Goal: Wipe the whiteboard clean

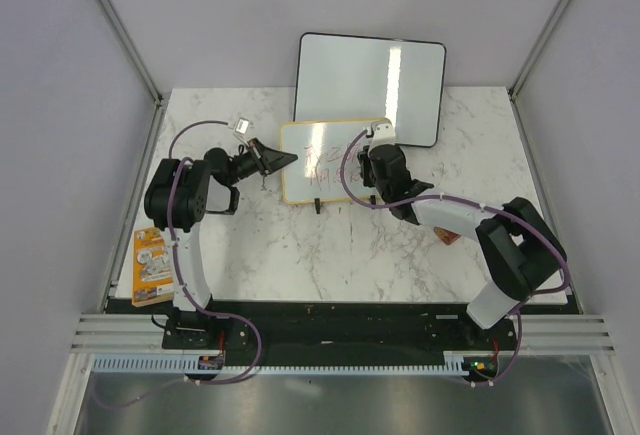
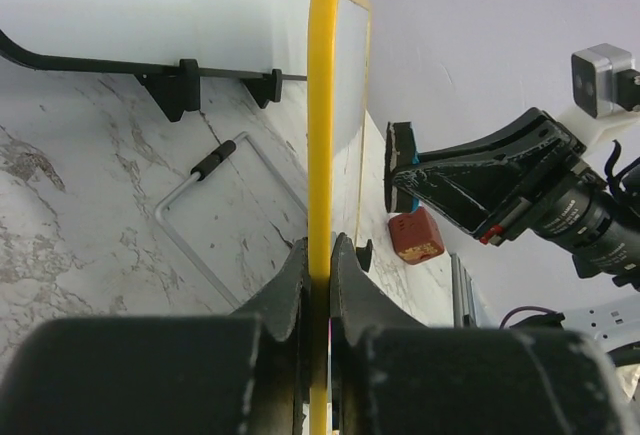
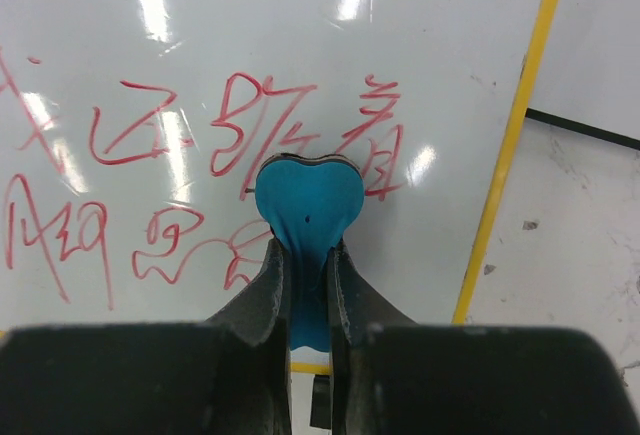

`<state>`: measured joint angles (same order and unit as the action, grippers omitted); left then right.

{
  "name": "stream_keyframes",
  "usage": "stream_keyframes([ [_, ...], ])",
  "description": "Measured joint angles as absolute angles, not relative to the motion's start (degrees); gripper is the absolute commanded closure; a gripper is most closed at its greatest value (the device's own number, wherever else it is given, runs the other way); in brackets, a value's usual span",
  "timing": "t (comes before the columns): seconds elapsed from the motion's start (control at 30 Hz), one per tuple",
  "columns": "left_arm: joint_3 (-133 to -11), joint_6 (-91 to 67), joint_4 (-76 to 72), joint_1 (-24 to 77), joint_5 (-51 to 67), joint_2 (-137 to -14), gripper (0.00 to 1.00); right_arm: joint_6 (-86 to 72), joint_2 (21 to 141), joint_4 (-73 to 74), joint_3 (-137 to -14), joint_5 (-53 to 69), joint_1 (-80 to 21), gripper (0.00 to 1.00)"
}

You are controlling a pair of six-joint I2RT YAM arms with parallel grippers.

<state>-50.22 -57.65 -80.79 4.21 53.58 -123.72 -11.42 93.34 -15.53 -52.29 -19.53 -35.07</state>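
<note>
The whiteboard (image 1: 318, 177) is a small yellow-framed board covered in red handwriting (image 3: 150, 135), standing at the back middle of the marble table. My left gripper (image 1: 290, 159) is shut on its left frame edge (image 2: 322, 105), with a finger on either side (image 2: 320, 255). My right gripper (image 3: 308, 255) is shut on a blue heart-shaped eraser (image 3: 308, 200). The eraser's pad is held just off the board's face over the right-hand writing. From the left wrist view the eraser (image 2: 402, 167) shows edge-on with a gap between it and the board.
A larger black-framed white board (image 1: 370, 75) leans against the back wall on a wire stand (image 2: 230, 205). A small red-brown cube (image 2: 416, 235) lies on the table to the right. An orange packet (image 1: 150, 265) sits at the table's left edge.
</note>
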Motion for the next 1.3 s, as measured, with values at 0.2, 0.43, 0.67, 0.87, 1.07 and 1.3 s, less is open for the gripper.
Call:
stream_keyframes([
  [0.2, -49.7, -58.4, -81.8, 4.2, 53.1, -124.2, 0.98, -9.7, 98.2, -19.4, -51.9, -20.7, -34.7, 1.00],
  [0.43, -50.5, -59.5, -82.1, 3.7, 52.5, -125.6, 0.98, -8.7, 101.5, -23.8, -53.0, -21.4, -35.4, 1.00],
  [0.67, -50.8, -59.7, -82.5, 3.2, 53.0, -126.1, 0.98, -6.2, 107.6, -22.8, -60.8, -24.3, -44.1, 1.00],
  [0.87, -52.2, -59.9, -82.5, 3.2, 54.1, -126.9, 0.98, -4.4, 112.3, -18.3, -67.7, -23.7, -49.9, 1.00],
  [1.07, -53.0, -60.2, -82.4, 3.2, 54.3, -127.6, 0.98, -4.2, 113.5, -14.2, -70.7, -24.6, -50.4, 1.00],
  [1.3, -53.4, -60.4, -82.4, 3.5, 54.3, -127.9, 0.98, -6.6, 111.1, -17.4, -65.7, -25.3, -48.3, 1.00],
])
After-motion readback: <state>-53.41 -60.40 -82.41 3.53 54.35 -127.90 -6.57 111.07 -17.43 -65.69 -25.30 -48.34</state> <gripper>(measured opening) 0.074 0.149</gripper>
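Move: Ahead of the right hand, which already holds the blue eraser, the lower row of red writing on the leaning whiteboard is centred roughly 7 cm to the left, 4 cm ahead and 4 cm lower. The upper row's middle is about 6 cm left and 6 cm ahead, near hand height; the left gripper, clamping the board's left edge, is some 16 cm left and 5 cm ahead. From the left hand, the lower row lies about 10 cm right, 2 cm back and 4 cm below. Dropping about 3 cm and easing forward 2 cm, the right hand sets the eraser against the board, then sweeps it left some 14 cm along the lower row towards the left gripper, turning slightly counter-clockwise. It stops there and starts back right by 2 to 3 cm, eraser still on the board. The left hand keeps its pinch on the board's edge. ##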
